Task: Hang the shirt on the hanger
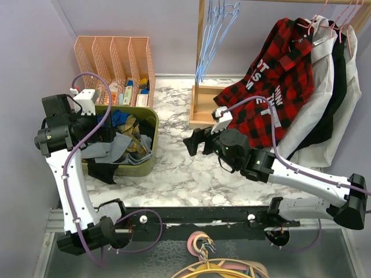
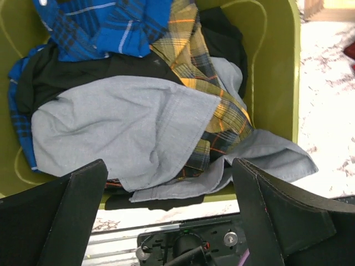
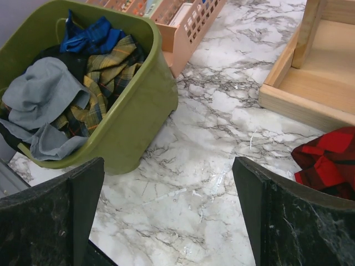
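Note:
The mustard-yellow and dark plaid shirt (image 2: 208, 94) lies crumpled in the olive-green bin (image 1: 152, 155), partly under a grey cloth (image 2: 127, 127); it also shows in the top view (image 1: 137, 141) and the right wrist view (image 3: 105, 77). Several light-blue wire hangers (image 1: 217, 29) hang from the rail at the back. My left gripper (image 2: 169, 216) is open and empty, hovering above the bin's near edge. My right gripper (image 3: 169, 221) is open and empty above the bare marble table, to the right of the bin; it also shows in the top view (image 1: 196, 141).
A red-and-black plaid shirt with white lettering (image 1: 272, 87) and white and black garments (image 1: 330, 92) hang on pink hangers at the right. A wooden rack base (image 1: 204, 107) stands at the back. A pink slotted organiser (image 1: 116, 61) stands behind the bin. Blue plaid and black clothes (image 2: 100, 22) fill the bin.

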`<act>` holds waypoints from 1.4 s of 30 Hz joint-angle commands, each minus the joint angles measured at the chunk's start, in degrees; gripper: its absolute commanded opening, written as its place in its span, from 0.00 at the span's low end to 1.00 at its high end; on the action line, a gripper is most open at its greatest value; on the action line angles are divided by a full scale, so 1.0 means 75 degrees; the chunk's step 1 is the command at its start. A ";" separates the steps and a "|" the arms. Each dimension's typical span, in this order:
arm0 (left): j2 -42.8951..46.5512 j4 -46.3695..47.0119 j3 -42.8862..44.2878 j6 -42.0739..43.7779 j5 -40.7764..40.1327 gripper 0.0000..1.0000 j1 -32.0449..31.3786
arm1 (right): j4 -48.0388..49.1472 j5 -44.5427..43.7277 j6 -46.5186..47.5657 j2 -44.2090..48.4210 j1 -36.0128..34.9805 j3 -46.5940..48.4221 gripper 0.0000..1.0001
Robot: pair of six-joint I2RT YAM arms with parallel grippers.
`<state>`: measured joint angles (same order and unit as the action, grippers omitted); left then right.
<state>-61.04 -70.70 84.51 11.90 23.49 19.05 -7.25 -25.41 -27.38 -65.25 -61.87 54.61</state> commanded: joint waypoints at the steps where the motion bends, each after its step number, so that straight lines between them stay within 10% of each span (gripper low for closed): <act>1: -0.0107 0.0613 0.0341 -0.0699 -0.0991 0.99 0.0027 | 0.0158 0.0257 0.0443 -0.0293 -0.0012 0.0472 0.99; 18: -0.1813 -0.1345 0.0964 0.2322 0.0520 0.91 -0.0209 | 0.1015 0.1099 0.1341 0.0936 -0.0010 -0.1265 0.99; 30: -0.2167 0.0261 -0.0009 0.2652 -0.1451 0.88 -0.0954 | 0.1422 0.1618 0.0906 0.0199 -0.0012 -0.1245 0.99; 34: -0.2778 0.0536 0.0051 0.2314 -0.1460 0.67 -0.0989 | 0.1385 0.1594 0.0801 0.0155 -0.0013 -0.1298 0.99; 42: -0.2937 0.0677 -0.0273 0.2232 -0.1622 0.54 -0.1372 | 0.1326 0.1485 0.0753 0.0210 -0.0013 -0.1439 0.99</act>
<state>-84.31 -67.05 83.70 29.10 13.63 10.24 2.63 -14.46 -21.30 -64.25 -61.82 43.48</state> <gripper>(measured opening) 0.616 0.994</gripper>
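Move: The grey shirt in the green bin lies some 5 cm ahead of the left hand, about 2 cm to its left and roughly 16 cm below. Beyond that shirt, about 9 cm farther out and 1 cm more to the left, is the blue plaid shirt; the yellow plaid shirt lies 10 cm to the right of the grey one and 4 cm farther out. From the right hand the grey shirt is about 30 cm left, 3 cm ahead and 12 cm lower. Down and forward into the bin's mouth goes the left hand, about 10 cm lower and 7 cm out, towards the grey shirt: a first dip, a brief 2 cm lift, then a quicker descent. Its fingers tip more steeply downward, turn clockwise and narrow to about two-thirds open. The empty right hand, still wide open, sinks about 5 cm and draws back slightly over bare table, turning a little counter-clockwise. ##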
